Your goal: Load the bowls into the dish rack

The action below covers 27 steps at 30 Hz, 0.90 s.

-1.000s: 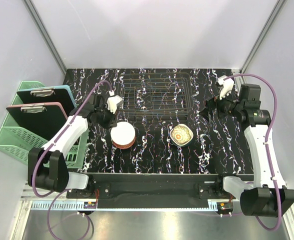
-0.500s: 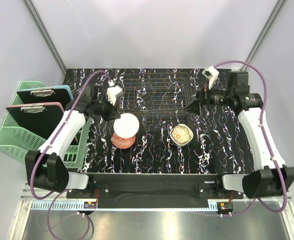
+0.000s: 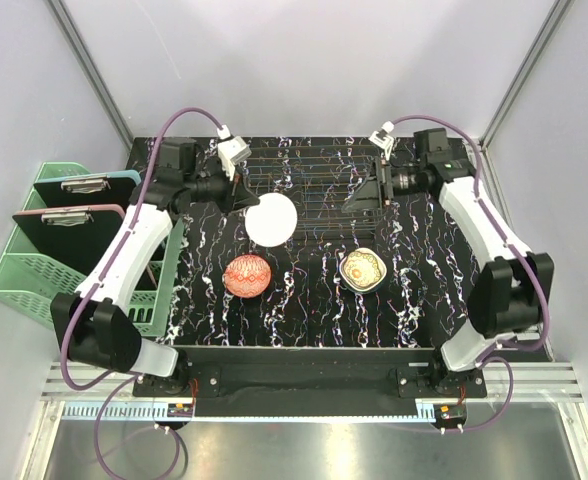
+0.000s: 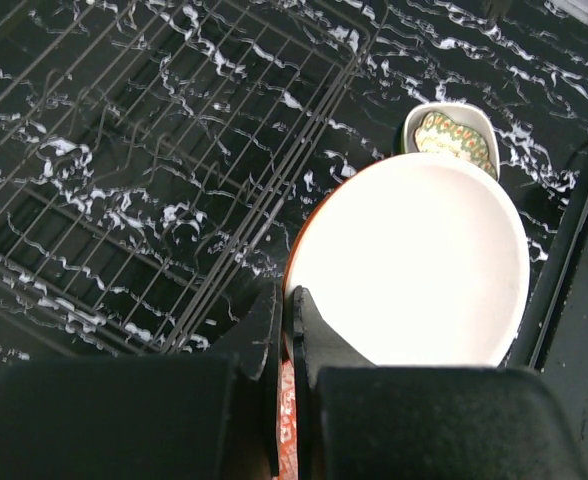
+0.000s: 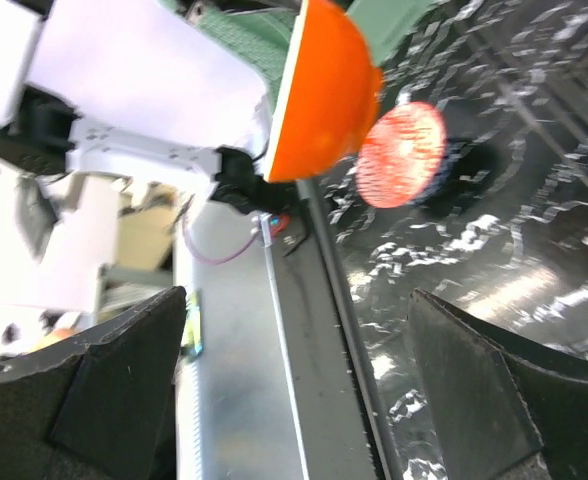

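Observation:
My left gripper (image 3: 246, 200) is shut on the rim of a bowl (image 3: 272, 218) that is white inside and orange outside. It holds the bowl tilted on edge above the table, at the near left corner of the dark wire dish rack (image 3: 309, 185). In the left wrist view the jaws (image 4: 286, 295) pinch the rim of the bowl (image 4: 414, 260) beside the rack (image 4: 124, 150). A red-patterned bowl (image 3: 246, 275) and a cream floral bowl (image 3: 363, 268) sit on the table. My right gripper (image 3: 356, 203) is open and empty over the rack's right side. The right wrist view shows the orange bowl (image 5: 329, 90).
A mint-green slatted basket (image 3: 14, 275) with clipboards stands off the table's left edge. The black marbled table (image 3: 414, 300) ends at a metal rail in front. Grey walls enclose the back and sides.
My left gripper has lifted the white-and-orange bowl off the red-patterned bowl and carried it back toward the rack, tilting it. My right arm has swung left over the rack.

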Motion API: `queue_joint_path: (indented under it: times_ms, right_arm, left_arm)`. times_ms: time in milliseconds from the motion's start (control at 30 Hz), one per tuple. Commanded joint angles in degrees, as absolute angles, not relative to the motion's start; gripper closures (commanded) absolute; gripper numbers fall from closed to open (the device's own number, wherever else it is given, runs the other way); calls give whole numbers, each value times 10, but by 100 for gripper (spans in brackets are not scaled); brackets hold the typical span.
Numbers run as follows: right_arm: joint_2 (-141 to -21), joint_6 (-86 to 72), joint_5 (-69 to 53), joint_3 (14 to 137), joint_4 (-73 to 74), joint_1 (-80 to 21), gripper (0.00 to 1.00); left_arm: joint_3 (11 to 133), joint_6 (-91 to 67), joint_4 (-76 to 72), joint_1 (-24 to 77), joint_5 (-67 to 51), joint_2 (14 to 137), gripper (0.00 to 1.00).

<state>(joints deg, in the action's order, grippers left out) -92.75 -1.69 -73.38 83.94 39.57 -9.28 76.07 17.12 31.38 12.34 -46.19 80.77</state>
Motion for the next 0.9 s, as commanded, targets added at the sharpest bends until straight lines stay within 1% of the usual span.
queue_joint_path:
  times_ms: [0,200,867]
  right_arm:
    - [-957,-51,-802,883,357,-130,0]
    - [-1005,-56,-806,900,352,-166,0]
    - [-1066,-62,-816,929,347,-188,0]
  left_arm:
    - [780,128,221,137,-492,817,100]
    - [783,111,186,163,-483,830,100]
    - [794,95,163,229,-462,832,100]
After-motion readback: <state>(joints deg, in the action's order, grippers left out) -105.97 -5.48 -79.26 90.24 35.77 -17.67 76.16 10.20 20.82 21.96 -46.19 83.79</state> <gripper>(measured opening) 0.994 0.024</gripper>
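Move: The left gripper holds the orange bowl by its rim, the white inside facing up; the open right gripper is about 26 cm to its right, roughly level fore and aft. From the right hand, that bowl's middle lies some 20 cm left, 4 cm back and 2 cm lower. From the left hand, the dish rack's middle is about 14 cm ahead, 15 cm right and 18 cm below; the patterned bowl is 9 cm back, 2 cm left and 19 cm below. Bring the right gripper, wide open, about 6 cm left towards the free side of the orange bowl, quickly at first, then creeping in while sinking nearly 3 cm and turning some 10 degrees counter-clockwise. Meanwhile keep the left fingers shut on the rim and carry the bowl about 7 cm right to meet it, turning slightly clockwise. Stop with the right fingertips close about the far rim, not yet closing. ##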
